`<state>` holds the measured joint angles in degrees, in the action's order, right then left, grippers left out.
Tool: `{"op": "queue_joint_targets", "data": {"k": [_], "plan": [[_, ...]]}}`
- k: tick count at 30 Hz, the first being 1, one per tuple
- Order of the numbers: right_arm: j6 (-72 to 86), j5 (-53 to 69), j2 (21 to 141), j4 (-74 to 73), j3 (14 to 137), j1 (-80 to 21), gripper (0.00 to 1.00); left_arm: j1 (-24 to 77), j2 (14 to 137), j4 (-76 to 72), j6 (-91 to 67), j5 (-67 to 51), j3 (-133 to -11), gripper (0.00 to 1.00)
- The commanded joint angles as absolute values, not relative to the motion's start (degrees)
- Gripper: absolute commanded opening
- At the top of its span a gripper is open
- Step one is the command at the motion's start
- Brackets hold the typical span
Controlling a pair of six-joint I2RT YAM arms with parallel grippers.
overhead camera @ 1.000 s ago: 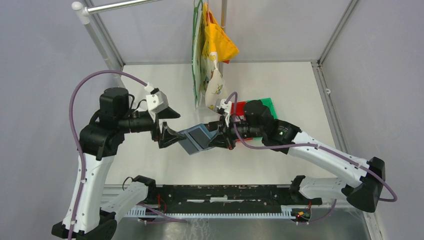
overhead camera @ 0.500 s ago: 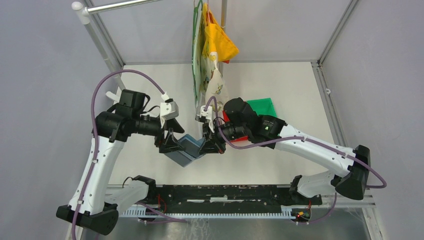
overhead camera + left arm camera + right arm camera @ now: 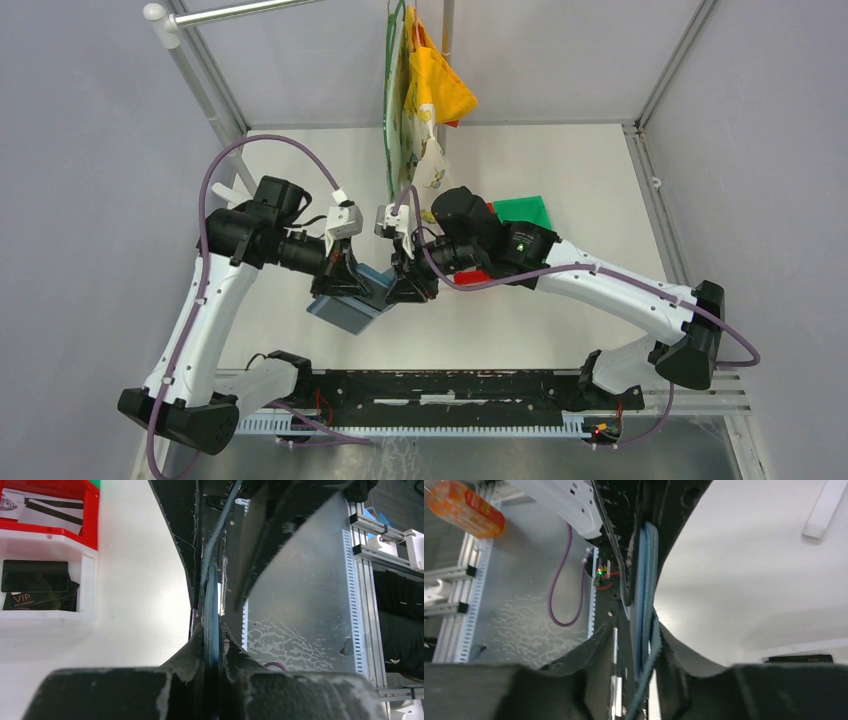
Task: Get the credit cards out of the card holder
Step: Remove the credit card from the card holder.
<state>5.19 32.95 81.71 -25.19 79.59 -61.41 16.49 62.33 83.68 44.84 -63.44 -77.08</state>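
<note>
The teal-blue card holder [image 3: 348, 308] hangs above the table between my two grippers. My left gripper [image 3: 352, 284] is shut on its edge; in the left wrist view the thin blue edge of the card holder [image 3: 212, 595] is pinched between both fingers of the left gripper [image 3: 212, 630]. My right gripper [image 3: 635, 625] is open around the holder's other side [image 3: 645, 580], with a gap at one finger. Black credit cards [image 3: 35, 576] lie in a white bin [image 3: 87, 580]. Pale ones [image 3: 52, 515] lie in a red bin [image 3: 91, 510]. No card shows inside the holder.
A green bin [image 3: 525, 211] stands behind the right arm [image 3: 600, 285], which covers most of the red bin. Cloth bags [image 3: 420, 90] hang from a rail over the table's back middle. A black rail [image 3: 450, 385] and metal plate run along the near edge.
My left gripper has shut on the card holder and my right gripper has opened. The right arm and the holder have shifted left, the left arm right, and all toward the near edge.
</note>
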Motion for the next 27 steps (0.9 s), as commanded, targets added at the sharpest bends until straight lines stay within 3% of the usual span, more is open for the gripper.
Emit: {"op": "queue_joint_targets", "data": {"k": [1, 6, 10, 13, 16, 27], "plan": [[6.84, 30.8, 77.91, -16.87, 79.65, -61.72, 0.45, 16.67, 63.45, 83.74, 44.66, -68.2, -81.87, 0.02], [16.62, 24.45, 68.83, 2.27, 64.4, -60.86, 0.65, 16.66, 63.28, 69.79, 24.68, -71.94, -84.44, 0.02], [25.59, 21.37, 61.85, 23.07, 52.12, -59.69, 0.75, 16.67, 57.29, 42.64, -3.24, -70.17, -79.51, 0.02], [31.05, 18.91, 59.92, 35.98, 46.03, -59.61, 0.78, 16.7, 52.5, 23.65, -18.65, -65.86, -74.54, 0.02], [34.26, 16.4, 60.58, 43.64, 43.91, -59.57, 0.8, 16.7, 50.42, 15.01, -28.08, -64.17, -71.89, 0.02], [43.49, 15.99, 67.22, 61.17, 43.96, -59.58, 0.77, 16.68, 48.39, 10.38, -37.03, -64.47, -69.84, 0.02]]}}
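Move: The open card holder is already pinched in the left fingers, its middle about 1 cm to their left, 1 cm back and 1 cm below. From the right hand, which is just opening at its edge, that middle lies some 5 cm left, 1 cm back and 1 cm below. Counted from the left hand, the white tray with the black cards stands roughly 18 cm ahead, 9 cm right and 27 cm below. The right fingers let go of the card holder, spreading wide as that hand slips about 3 cm to the right, then climbs some 11 cm and swings its tips upward by nearly 50 degrees. The left keeps its pinch and carries the holder up about 14 cm, drifting right and forward, turning its fingers up towards level. ##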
